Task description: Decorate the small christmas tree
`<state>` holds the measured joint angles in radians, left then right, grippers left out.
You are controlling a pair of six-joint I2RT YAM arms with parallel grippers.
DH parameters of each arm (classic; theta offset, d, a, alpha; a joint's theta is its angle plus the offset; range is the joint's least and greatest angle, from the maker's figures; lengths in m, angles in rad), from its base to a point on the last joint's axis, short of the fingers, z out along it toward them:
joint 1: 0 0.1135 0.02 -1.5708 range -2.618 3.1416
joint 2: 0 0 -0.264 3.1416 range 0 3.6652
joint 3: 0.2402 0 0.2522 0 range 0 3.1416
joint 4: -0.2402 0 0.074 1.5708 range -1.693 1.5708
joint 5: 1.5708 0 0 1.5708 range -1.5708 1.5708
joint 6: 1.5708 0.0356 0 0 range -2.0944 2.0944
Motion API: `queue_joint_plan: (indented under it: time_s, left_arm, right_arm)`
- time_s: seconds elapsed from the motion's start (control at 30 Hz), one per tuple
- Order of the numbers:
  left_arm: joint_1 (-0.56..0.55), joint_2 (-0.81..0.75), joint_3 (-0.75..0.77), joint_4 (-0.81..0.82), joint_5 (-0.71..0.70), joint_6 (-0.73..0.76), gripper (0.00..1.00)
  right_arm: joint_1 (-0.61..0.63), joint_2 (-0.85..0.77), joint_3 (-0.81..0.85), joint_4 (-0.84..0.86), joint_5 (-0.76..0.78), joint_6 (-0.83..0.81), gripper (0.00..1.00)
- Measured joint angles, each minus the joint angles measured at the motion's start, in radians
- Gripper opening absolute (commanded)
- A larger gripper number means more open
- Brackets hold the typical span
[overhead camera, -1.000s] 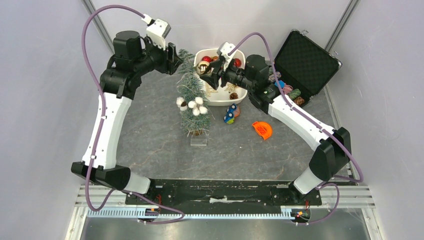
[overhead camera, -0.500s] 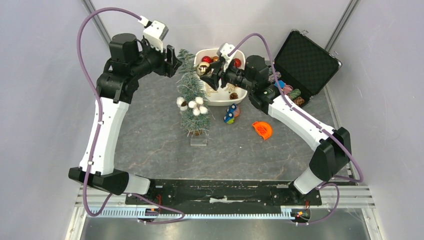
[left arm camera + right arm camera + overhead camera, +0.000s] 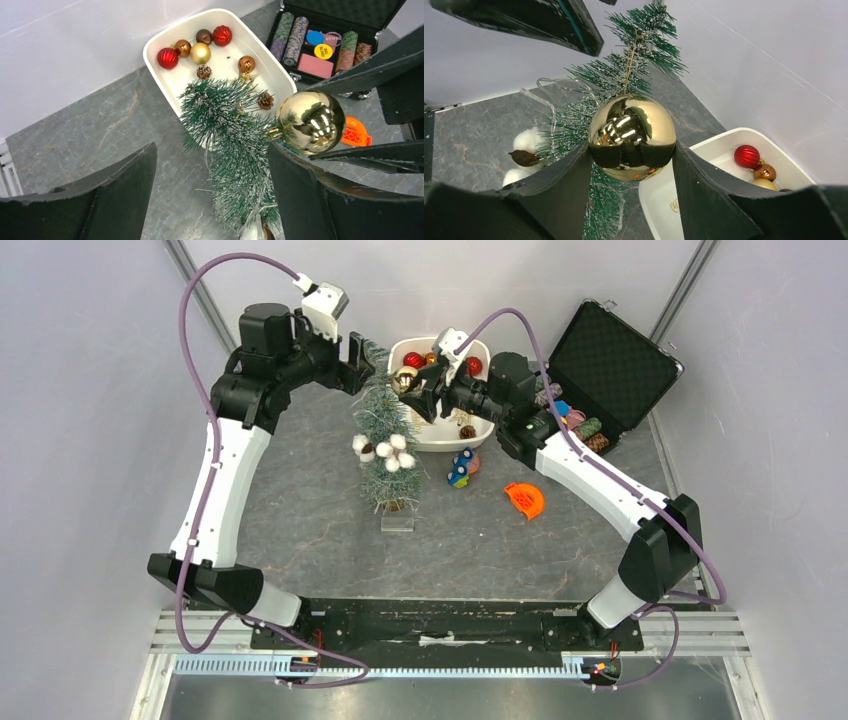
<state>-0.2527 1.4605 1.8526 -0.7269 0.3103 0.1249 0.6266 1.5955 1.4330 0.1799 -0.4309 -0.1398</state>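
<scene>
The small christmas tree (image 3: pixel 386 435) stands mid-table on its clear base, with white cotton balls (image 3: pixel 386 448) on its branches. Its frosted top (image 3: pixel 235 140) lies between the wide-apart fingers of my left gripper (image 3: pixel 212 195), which is open and squeezes nothing. My right gripper (image 3: pixel 631 165) is shut on a shiny gold bauble (image 3: pixel 631 136) and holds it against the upper branches (image 3: pixel 624 75). In the top view the bauble (image 3: pixel 404 380) sits just right of the treetop, with my left gripper (image 3: pixel 358 362) on the other side.
A white tub (image 3: pixel 445 435) behind the tree holds several red, gold and brown baubles (image 3: pixel 200 52). An open black case (image 3: pixel 610 360) with chip stacks sits at back right. Blue-green ornaments (image 3: pixel 461 470) and an orange piece (image 3: pixel 525 500) lie right of the tree.
My left gripper has opened wider and shifted right, so its jaws now straddle the treetop. The right gripper still holds the gold bauble in the same place.
</scene>
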Motion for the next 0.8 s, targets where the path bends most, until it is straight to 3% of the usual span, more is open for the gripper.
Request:
queue_joint_plan:
  time_s: [0.27,0.8]
  left_arm:
    - [0.000,0.041,0.010,0.005,0.009,-0.001,0.86]
    - [0.000,0.082,0.020,0.035,0.040,-0.026,0.56]
  right_arm:
    - [0.004,0.000,0.000,0.000,0.000,0.000,0.34]
    - [0.006,0.000,-0.004,0.000,0.001,0.000,0.34]
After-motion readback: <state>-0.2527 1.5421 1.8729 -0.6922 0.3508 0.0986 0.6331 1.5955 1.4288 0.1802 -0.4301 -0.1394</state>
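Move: From the left gripper, the treetop with the ball's gold string is about 4 cm ahead, 3 cm right and 2 cm below. The gold ball, in the right fingers, lies some 8 cm right, 1 cm back and 4 cm down; the cotton flowers are roughly 6 cm back, 6 cm right and 16 cm below. From the right gripper, the treetop is about 5 cm ahead, 5 cm left and 3 cm up. Bring the left gripper about 2 cm forward, easing down and to the right as well, in towards the treetop where the gold string runs. From about halfway, narrow its wide-open fingers by roughly a third around the upper sprigs, without shutting them. Keep the right gripper still, holding the gold ball beside the tree. ##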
